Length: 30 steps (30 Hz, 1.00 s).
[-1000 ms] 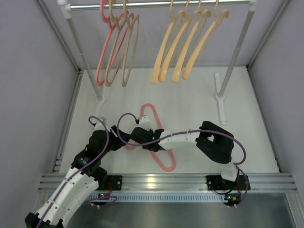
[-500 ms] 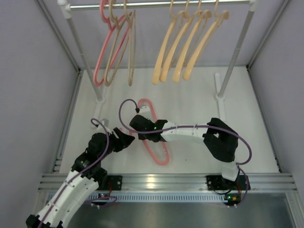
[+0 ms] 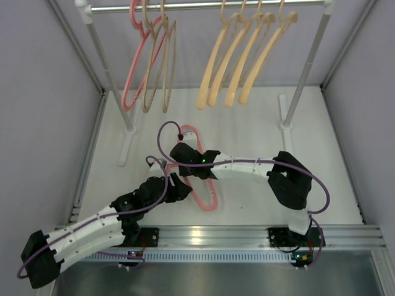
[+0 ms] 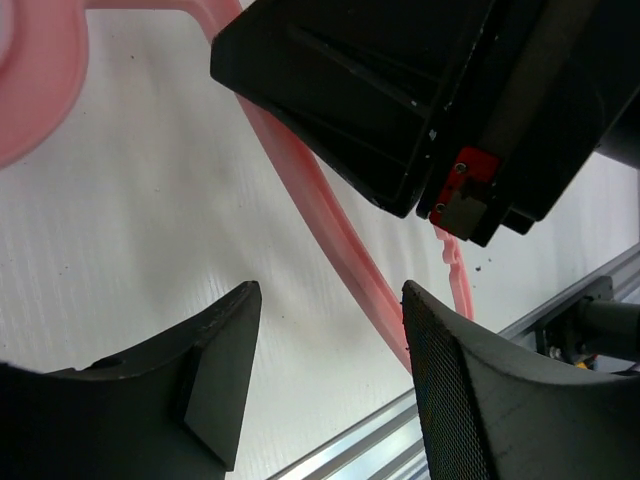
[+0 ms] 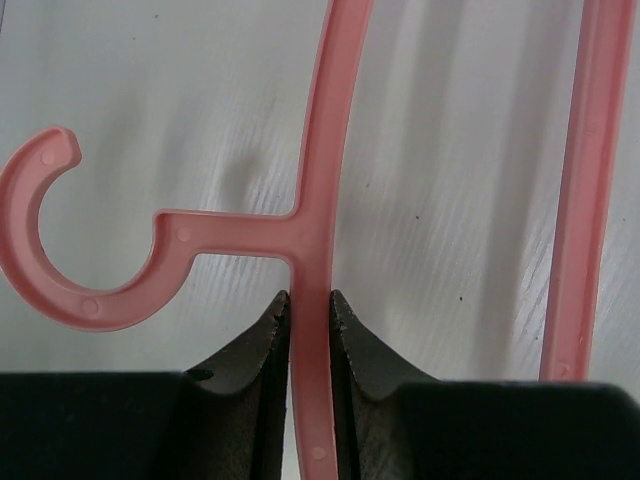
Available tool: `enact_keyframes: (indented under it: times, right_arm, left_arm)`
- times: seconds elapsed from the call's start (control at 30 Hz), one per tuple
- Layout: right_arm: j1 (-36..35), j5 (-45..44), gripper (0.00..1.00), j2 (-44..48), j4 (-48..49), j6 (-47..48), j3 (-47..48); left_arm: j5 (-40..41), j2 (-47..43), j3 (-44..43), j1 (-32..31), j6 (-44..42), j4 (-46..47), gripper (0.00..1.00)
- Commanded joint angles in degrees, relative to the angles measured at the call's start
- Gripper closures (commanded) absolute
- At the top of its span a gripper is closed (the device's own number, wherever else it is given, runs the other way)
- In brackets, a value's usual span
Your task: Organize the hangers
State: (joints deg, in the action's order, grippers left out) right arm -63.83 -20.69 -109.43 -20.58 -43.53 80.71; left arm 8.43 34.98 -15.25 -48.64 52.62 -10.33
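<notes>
A pink hanger (image 3: 208,198) lies low over the white floor in the middle. My right gripper (image 3: 185,151) is shut on its straight bar (image 5: 310,250) just below the hook (image 5: 60,285). My left gripper (image 3: 179,187) is open right beside it, near the hanger's lower part. In the left wrist view the pink bar (image 4: 335,235) runs beyond the spread fingers (image 4: 460,380), touching neither. On the rail (image 3: 197,5) hang one pink hanger (image 3: 131,80), two beige ones (image 3: 155,74) and several peach ones (image 3: 237,65).
The rail rests on two white posts (image 3: 307,71) whose feet (image 3: 287,132) stand on the floor at left and right. Grey walls close in both sides. An aluminium frame (image 3: 216,234) runs along the near edge.
My left arm has dropped low and swung its gripper right, up against the pink hanger. My right gripper has drawn the hanger slightly back and left. The beige hangers on the rail sway.
</notes>
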Motion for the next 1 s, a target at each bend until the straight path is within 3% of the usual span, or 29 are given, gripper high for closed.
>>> enact_keyframes:
  times: [0.0,0.67,0.77,0.9,0.97]
  right_arm:
    - [0.6,0.1,1.00,3.9,-0.1,-0.7,2.8]
    - [1.0,3.2,1.00,8.9,2.9,-2.2,-2.9]
    - [1.0,3.6,1.00,9.3,3.8,-2.4,-3.8]
    - [0.9,4.3,1.00,9.8,4.8,-2.8,-4.7]
    - [1.0,4.3,1.00,10.0,5.2,-3.1,-5.0]
  left_arm:
    - [10.2,3.4,-0.8,-4.6,2.2,8.6,0.37]
    - [19.0,14.1,3.3,-8.9,1.9,29.3,0.41]
    - [19.6,13.9,2.9,-9.5,1.6,29.1,0.46]
    - [20.6,13.4,2.8,-10.0,1.9,28.7,0.63]
    - [21.4,13.4,2.2,-10.2,2.2,26.8,0.78]
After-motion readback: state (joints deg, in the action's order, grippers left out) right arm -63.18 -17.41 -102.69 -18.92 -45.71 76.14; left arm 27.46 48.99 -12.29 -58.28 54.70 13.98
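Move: The bar of the pink hanger that the left fingers will shut on lies about 4 cm ahead of the left hand, 2 cm to its right and 2 cm below. The right gripper already holds that bar some 4 cm farther out and 1 cm to the left of that spot. The hook is about 8 cm ahead and 8 cm left of the left hand. From the right hand, the spot is some 4 cm back and 1 cm to the right. Bring the left gripper about 4 cm forward and to the right onto the bar, nearer the base than the right fingers, tipping it up some 10 degrees while it turns slightly counter-clockwise. Meanwhile keep the right fingers pinched on the bar and raise it roughly 3 cm, easing slightly down and back. Finish by closing the left fingers around the bar from wide open. ##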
